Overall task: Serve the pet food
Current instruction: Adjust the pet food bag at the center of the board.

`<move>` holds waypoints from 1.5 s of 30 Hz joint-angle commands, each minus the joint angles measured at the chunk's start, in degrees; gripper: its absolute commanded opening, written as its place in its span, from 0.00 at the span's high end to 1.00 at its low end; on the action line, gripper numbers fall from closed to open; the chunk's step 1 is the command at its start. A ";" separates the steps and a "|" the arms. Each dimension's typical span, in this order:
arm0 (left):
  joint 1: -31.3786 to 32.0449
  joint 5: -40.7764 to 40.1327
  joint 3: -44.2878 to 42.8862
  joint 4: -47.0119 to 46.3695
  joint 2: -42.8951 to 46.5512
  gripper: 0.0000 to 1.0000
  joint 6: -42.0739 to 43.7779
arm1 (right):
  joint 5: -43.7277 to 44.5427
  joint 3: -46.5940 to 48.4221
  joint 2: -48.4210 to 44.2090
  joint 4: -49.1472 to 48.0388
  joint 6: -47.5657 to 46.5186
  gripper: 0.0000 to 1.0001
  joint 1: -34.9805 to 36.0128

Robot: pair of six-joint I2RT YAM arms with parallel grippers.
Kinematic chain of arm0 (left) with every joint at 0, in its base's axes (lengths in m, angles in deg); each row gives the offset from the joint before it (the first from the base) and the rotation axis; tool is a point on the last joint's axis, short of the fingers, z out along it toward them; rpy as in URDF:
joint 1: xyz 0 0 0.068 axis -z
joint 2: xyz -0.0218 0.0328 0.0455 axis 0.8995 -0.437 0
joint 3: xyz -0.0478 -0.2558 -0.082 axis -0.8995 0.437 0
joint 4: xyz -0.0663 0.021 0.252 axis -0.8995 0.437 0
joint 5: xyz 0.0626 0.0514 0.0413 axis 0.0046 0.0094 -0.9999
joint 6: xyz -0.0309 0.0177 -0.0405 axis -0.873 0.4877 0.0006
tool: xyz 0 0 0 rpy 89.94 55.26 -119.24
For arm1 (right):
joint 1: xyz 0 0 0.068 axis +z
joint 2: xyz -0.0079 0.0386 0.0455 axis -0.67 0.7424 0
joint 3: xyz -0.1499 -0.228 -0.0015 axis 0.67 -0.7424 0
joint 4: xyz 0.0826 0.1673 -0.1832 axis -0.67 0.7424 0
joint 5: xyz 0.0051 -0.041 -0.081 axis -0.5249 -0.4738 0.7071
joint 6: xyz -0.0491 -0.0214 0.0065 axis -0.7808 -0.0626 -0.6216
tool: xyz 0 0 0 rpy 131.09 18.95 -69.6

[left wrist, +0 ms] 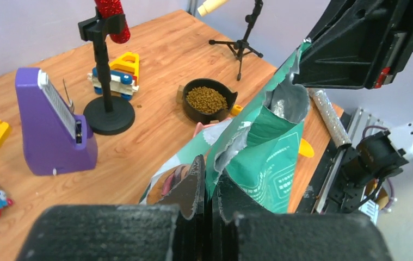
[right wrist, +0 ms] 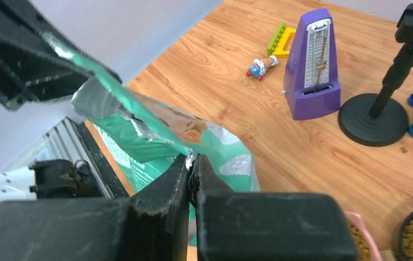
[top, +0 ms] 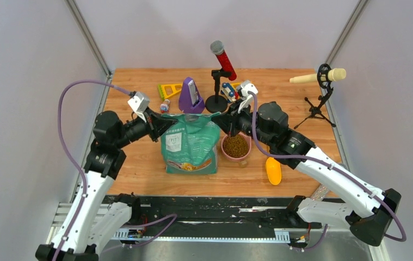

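A teal-green bag (top: 190,144) with a white label stands upright mid-table, its torn top open. My left gripper (top: 163,124) is shut on the bag's top left edge; in the left wrist view its fingertips (left wrist: 208,171) pinch the teal foil. My right gripper (top: 231,122) is shut on the top right edge, and the right wrist view shows the bag's silver lining between its tips (right wrist: 191,160). Brown pet food (top: 236,145) fills a pink bowl (top: 226,154) just right of the bag. More kibble lies in a black bowl (left wrist: 207,99).
A yellow scoop (top: 273,170) lies on the table right of the pink bowl. Behind the bag stand a purple metronome (top: 191,95), a red microphone on a black stand (top: 223,60), yellow toys (top: 168,89) and a cream microphone on a tripod (top: 318,77).
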 commanded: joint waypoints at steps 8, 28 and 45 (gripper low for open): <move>-2.19 -15.16 6.01 -2.45 18.77 1.00 -5.88 | 20.71 -3.01 -5.29 -3.99 18.03 1.00 -12.43; -2.19 -36.75 -1.68 7.57 17.25 1.00 -18.66 | -17.43 -9.42 -10.14 -15.39 -1.37 1.00 -23.52; -2.19 -12.77 -0.76 -2.80 14.79 1.00 -18.95 | -53.21 -8.27 -4.10 -19.73 -6.75 0.45 -25.73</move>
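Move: Both hands already pinch the pet food bag by its top edge, about 13 cm apart. From the left hand the bag's middle is some 7 cm right, 2 cm back and 14 cm below; from the right, 6 cm left, 2 cm back and equally low. Counted from the right hand, the pink bowl lies about 6 cm ahead and 9 cm right, the black bowl 15 cm ahead and 15 cm right, and the metronome 20 cm ahead and 8 cm left. Keeping its pinch on the bag's top corner, the left hand draws back about 5 cm and slightly left, pauses, then swings some 5 cm left and a little forward again, turning roughly 25 degrees counter-clockwise. The right hand at first almost stays in place, still gripping its corner, rolling and turning counter-clockwise as it eases back 2 cm; then it swings quickly right and forward, away from the bag towards the black bowl, comes free of the edge, and settles part-way back, about 6 cm right of its start, with its fingers opening nearly halfway. ##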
